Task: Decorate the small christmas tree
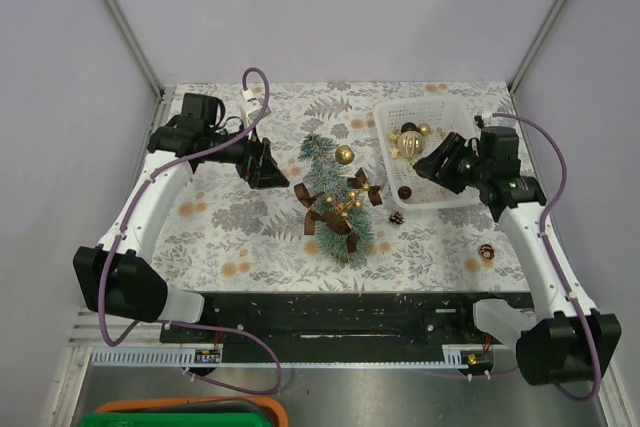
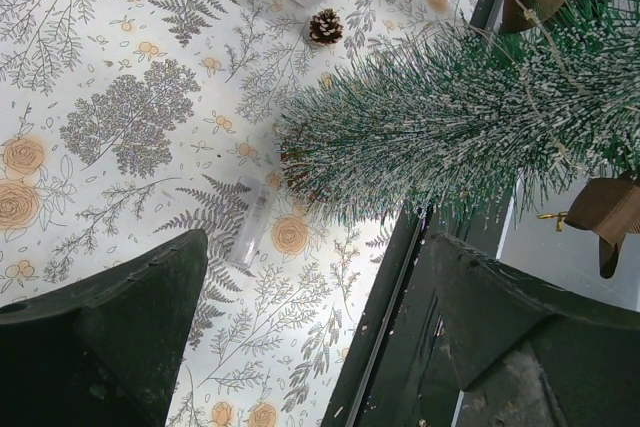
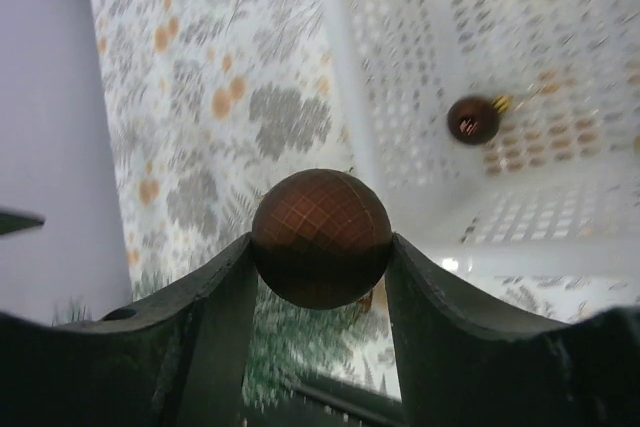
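Observation:
The small christmas tree [image 1: 335, 197] stands mid-table, frosted green, with a gold bauble [image 1: 344, 154] and brown bows [image 1: 364, 183] on it. My left gripper [image 1: 272, 165] hovers just left of the tree, open and holding nothing. In the left wrist view the tree's bristles [image 2: 450, 117] fill the upper right, beyond the open left gripper [image 2: 315, 287]. My right gripper [image 1: 428, 169] is over the white basket [image 1: 420, 100]. In the right wrist view the right gripper [image 3: 320, 252] is shut on a brown checked bauble [image 3: 320, 217].
More baubles lie in the basket [image 3: 400, 67], among them a dark one [image 3: 473, 119]. Pine cones [image 1: 397, 217] [image 1: 486, 252] lie on the fern-patterned cloth [image 1: 230, 217], and a small clear tube [image 2: 250, 222] lies near the tree. Grey walls enclose three sides.

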You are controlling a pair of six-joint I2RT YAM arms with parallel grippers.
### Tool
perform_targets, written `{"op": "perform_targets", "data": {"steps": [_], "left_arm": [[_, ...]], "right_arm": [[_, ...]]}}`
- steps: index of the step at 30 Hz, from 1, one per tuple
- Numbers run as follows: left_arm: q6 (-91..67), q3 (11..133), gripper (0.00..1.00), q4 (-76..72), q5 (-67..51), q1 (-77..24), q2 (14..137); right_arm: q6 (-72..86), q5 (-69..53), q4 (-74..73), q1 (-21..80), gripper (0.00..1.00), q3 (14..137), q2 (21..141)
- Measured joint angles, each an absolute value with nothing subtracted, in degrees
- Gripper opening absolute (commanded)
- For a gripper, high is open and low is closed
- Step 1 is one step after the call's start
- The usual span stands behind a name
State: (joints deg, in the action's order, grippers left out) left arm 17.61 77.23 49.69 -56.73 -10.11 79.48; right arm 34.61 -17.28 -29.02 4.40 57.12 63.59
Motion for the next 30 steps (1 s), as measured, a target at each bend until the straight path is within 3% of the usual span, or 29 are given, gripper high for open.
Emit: {"op": "perform_targets", "data": {"steps": [15,23,30], "left_arm": [[17.34,77.23,0.95,49.71,-60.40,-10.28,79.68],[17.21,77.23,0.95,49.71,-60.55,-14.39,79.68],[16.71,77.23,0.95,49.67,-60.55,-15.49,79.92]], "right_arm": [[35.44,-39.66,-40.69,6.83,0.32,46.68,42.15],[40.71,-38.46,-37.50,17.19,0.31,42.09,43.00],[42.57,-36.16,-31.11,18.22,0.29,41.63,44.82]]}}
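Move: The right hand, holding the brown ball, has the middle of the christmas tree some 12 cm back and 20 cm to its left, at about its own height. The brown bow on the tree's right side is roughly 8 cm back, 15 cm left and 4 cm above; a loose pinecone lies about 5 cm back, 3 cm left and 19 cm below. From the left hand the tree's middle is about 4 cm back and 19 cm right, 3 cm below. Back and to the left, the right hand carries the brown ball away from the basket to the right side of the christmas tree, some 16 cm back and 9 cm left with a slight rise and dip, then eases about 2 cm forward. Its wrist swings some 25 degrees counter-clockwise, left side lifting, the fingertips keeping their pinch. The open, empty left hand edges about 4 cm right and back towards the tree. ##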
